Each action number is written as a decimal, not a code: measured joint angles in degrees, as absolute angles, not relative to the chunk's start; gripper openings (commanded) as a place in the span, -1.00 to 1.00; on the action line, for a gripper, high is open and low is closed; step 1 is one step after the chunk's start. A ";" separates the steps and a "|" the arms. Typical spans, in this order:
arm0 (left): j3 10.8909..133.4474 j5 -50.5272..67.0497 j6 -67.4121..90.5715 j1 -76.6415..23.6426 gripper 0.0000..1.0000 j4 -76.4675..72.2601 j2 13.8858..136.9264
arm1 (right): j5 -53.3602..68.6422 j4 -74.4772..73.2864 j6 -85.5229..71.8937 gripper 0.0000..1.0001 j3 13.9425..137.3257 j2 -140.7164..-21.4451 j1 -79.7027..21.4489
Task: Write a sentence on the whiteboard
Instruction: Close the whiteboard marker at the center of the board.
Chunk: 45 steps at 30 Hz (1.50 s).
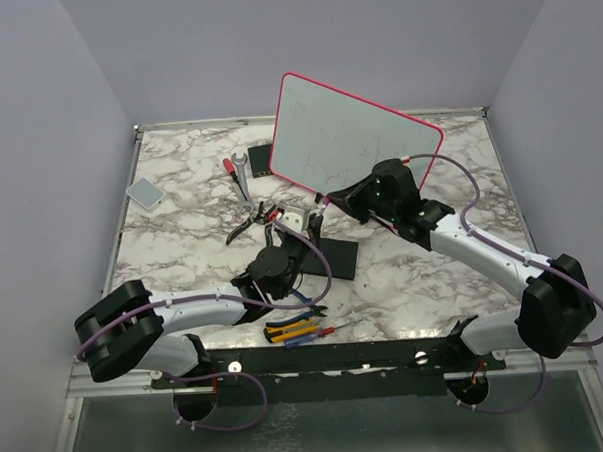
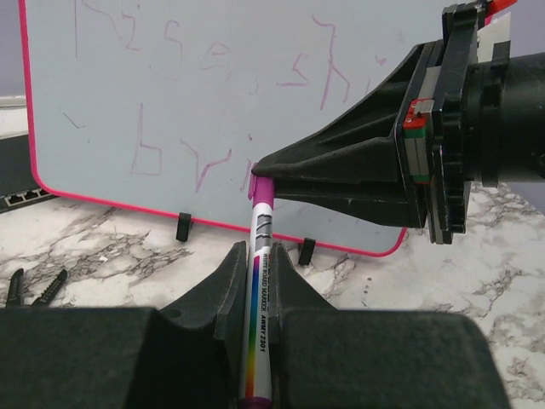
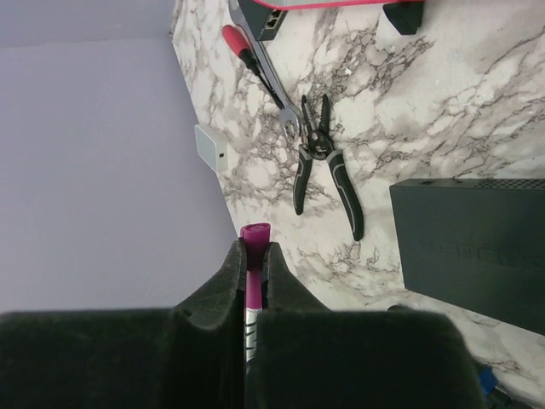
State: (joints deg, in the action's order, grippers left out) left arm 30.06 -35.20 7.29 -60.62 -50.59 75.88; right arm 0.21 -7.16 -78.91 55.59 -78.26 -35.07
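Observation:
The whiteboard (image 1: 353, 134) (image 2: 213, 102) stands tilted on small black feet at the back of the table, its frame pink-red. Faint pinkish strokes of the sentence (image 2: 213, 68) run across it in two rows. A white marker (image 2: 258, 290) with a rainbow stripe is held in front of the board's lower edge. My left gripper (image 1: 307, 224) (image 2: 258, 253) is shut on its barrel. My right gripper (image 1: 327, 198) (image 2: 262, 175) (image 3: 255, 252) is shut on the purple cap end (image 3: 255, 233) of the same marker, coming in from the right.
Black pliers (image 1: 249, 223) (image 3: 328, 170), a wrench (image 1: 241, 179) and a red-handled screwdriver (image 1: 229, 167) lie left of the board. A flat black slab (image 1: 333, 255) (image 3: 477, 247) lies mid-table, a grey pad (image 1: 145, 192) far left, and small screwdrivers (image 1: 296, 331) at the near edge.

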 measured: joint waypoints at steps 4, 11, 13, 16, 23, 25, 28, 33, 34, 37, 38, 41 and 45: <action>30.06 -33.74 7.97 -59.57 -1.00 -52.34 76.09 | -1.32 -5.74 -77.25 -0.99 55.59 -77.65 -35.48; 30.06 -31.14 9.47 -57.65 -1.00 -54.02 76.69 | -4.80 -4.08 -75.40 -0.99 55.59 -77.56 -36.69; 30.06 -30.35 9.85 -57.14 -1.00 -54.24 76.90 | -5.89 -3.92 -74.96 -0.99 55.59 -77.56 -37.04; 30.06 -29.50 10.24 -56.62 -1.00 -54.54 77.19 | -7.44 -3.90 -74.54 -0.99 55.59 -77.56 -37.60; 30.06 -27.77 11.14 -55.53 -1.00 -55.66 78.17 | -10.76 -3.84 -73.87 -0.99 55.59 -77.58 -38.74; 30.06 -27.59 11.20 -55.40 -1.00 -56.18 78.56 | -11.46 -3.84 -73.87 -0.99 55.59 -77.58 -38.94; 30.11 -27.20 11.38 -55.05 -1.00 -57.17 79.37 | -12.12 -3.84 -73.87 -0.99 55.59 -77.58 -39.11; 31.09 -27.81 11.14 -52.07 -1.00 -56.42 82.85 | -6.68 -3.55 -74.02 -0.99 55.59 -77.49 -43.83; 31.09 -27.97 11.27 -51.24 -1.00 -55.92 83.61 | -4.95 -3.53 -73.80 -1.00 55.66 -77.45 -44.91; 31.27 -27.90 11.40 -50.26 -1.00 -55.68 85.01 | -2.26 -3.77 -73.80 -0.99 55.64 -77.45 -46.76; 31.29 -27.88 11.44 -50.26 -1.00 -55.68 85.03 | -1.91 -3.97 -73.91 -0.99 55.64 -77.34 -46.76; 31.48 -27.88 11.55 -50.26 -1.00 -55.99 85.03 | -2.04 -4.38 -74.50 -0.99 54.92 -76.66 -46.68; 31.33 -27.88 11.60 -50.26 -1.00 -56.05 84.51 | -4.95 -7.29 -76.18 -0.96 52.86 -73.43 -46.68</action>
State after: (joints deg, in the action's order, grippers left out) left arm 31.33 -27.88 11.60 -50.26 -56.05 84.51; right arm -4.95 -7.29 -76.18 52.86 -73.43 -46.68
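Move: My left hand grips the marker, its cap about 6 cm ahead and 3 cm to the right, nearly level. My right fingers still pinch that cap; the marker body runs about 4 cm back and 2 cm left from them. From my left hand, roughly 17 cm down, the black box lies about 1 cm back and 2 cm right, the black pliers 6 cm ahead and 10 cm left, and the whiteboard's lower edge 13 cm ahead and 6 cm right. I keep the cap and marker bearing on each other, my left hand creeping about 2 cm forward and my right rising slightly, its fingertips tilting up some 10 degrees. Then my right fingers come off the cap, shut empty and jump about 6 cm back and 4–6 cm left, to beside the left gripper, while my left hand, still holding the marker, springs 3 cm farther forward and sinks 3 cm. ##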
